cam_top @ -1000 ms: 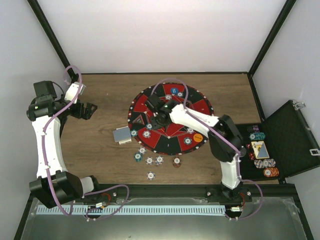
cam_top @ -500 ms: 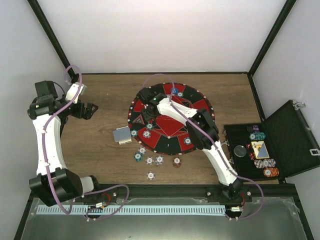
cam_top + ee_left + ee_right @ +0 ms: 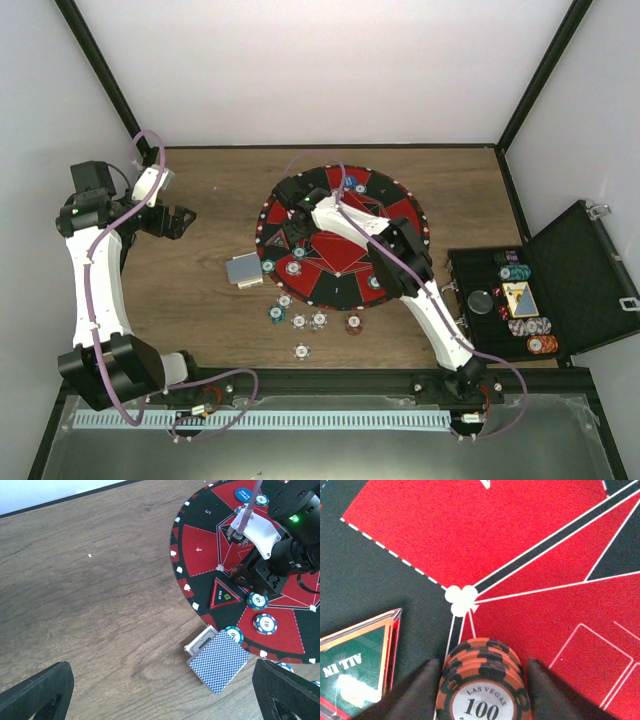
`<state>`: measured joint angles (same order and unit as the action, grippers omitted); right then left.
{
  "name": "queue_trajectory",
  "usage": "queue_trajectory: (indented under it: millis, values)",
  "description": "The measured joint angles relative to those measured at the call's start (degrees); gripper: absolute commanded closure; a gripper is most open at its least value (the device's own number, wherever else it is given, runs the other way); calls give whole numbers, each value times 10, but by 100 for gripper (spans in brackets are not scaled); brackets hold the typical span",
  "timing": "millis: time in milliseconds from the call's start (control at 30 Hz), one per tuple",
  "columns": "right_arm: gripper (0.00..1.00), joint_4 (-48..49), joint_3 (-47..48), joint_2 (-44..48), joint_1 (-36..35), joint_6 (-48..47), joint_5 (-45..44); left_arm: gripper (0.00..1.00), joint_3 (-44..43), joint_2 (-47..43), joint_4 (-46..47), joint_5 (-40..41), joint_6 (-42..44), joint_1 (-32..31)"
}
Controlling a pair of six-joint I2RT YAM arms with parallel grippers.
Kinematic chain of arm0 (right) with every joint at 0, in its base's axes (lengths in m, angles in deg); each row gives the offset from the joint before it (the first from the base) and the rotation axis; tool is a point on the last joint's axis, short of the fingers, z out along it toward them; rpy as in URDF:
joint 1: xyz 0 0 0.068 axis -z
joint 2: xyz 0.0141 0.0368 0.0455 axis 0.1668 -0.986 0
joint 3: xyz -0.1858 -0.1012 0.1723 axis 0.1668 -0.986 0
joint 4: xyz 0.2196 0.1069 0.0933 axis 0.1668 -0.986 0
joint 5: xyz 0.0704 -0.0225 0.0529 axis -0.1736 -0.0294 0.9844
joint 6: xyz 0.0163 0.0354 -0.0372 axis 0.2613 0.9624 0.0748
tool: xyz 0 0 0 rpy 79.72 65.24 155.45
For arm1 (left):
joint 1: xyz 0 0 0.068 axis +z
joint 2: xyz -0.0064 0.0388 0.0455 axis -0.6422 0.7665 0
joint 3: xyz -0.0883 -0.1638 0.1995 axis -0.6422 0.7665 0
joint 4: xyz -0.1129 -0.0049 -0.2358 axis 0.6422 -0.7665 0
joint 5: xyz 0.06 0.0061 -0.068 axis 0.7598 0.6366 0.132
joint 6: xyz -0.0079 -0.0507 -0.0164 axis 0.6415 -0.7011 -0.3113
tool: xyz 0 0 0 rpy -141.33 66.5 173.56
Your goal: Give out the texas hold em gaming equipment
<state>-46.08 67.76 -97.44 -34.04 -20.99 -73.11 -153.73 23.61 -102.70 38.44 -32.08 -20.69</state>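
Note:
My right gripper (image 3: 481,669) is opening around a short stack of orange striped-edge poker chips (image 3: 484,682) marked 100, just above the mat's (image 3: 335,262) left part near a white club mark. From above, this gripper (image 3: 290,222) hangs over the red-and-black mat by the "ALL IN" triangle (image 3: 357,672). My left gripper (image 3: 180,220) is open over bare wood at the left, holding nothing. A blue-backed card deck (image 3: 219,660) lies at the mat's left edge. Loose chips (image 3: 299,321) lie on the wood in front of the mat, and others (image 3: 264,624) sit on its wedges.
An open black case (image 3: 580,270) at the right edge holds chip stacks (image 3: 528,325) and cards. A blue button disc (image 3: 347,182) lies on the mat's far side. Black frame posts and white walls enclose the table.
The right arm has swung from the middle of the mat to its left far part, carrying the chip stack; it has barely moved in the last half second. The left arm has stayed put.

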Motion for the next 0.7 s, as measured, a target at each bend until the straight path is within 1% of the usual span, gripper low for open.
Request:
queue_trajectory:
  millis: [33,100,300,400,467,533,700]
  values:
    - [35,0,0,0,0,0,0,0,0,1,0,0,0,0]
    - [32,-2,0,0,0,-3,0,0,0,1,0,0,0,0]
    - [32,-11,1,11,0,-10,-12,0,0,2,0,0,0,0]
    - [31,-22,1,40,0,-11,-18,0,0,2,-1,0,-1,0]
    - [29,-17,-22,84,0,-10,-21,0,0,2,-1,0,-2,0]
    - [27,-10,-77,153,-1,-6,-23,0,0,2,-3,0,-2,0]
    - [18,15,-262,353,-17,17,-25,0,0,2,-5,-1,-4,0]
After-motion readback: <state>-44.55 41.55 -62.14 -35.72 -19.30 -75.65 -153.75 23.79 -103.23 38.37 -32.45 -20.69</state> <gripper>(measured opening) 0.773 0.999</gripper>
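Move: Right between the right hand's fingers, about 1 cm below the hand point, is the held orange 100-chip stack. The ALL IN triangle lies roughly 5 cm to its left and 2 cm back; one blue-white chip is some 5 cm straight back, a second about 10 cm back and 2 cm left. From the left hand, the stack is around 11 cm ahead, 27 cm right and 24 cm below. Letting go of the orange chips first, the right hand stays put over the mat while its fingers spread clear of the stack's sides. Then it climbs quickly, about 14 cm, drawing back some 7 cm and right 6 cm over the mat, away from the stack; the wrist tips roughly 10 degrees and the fingers widen a little more. ##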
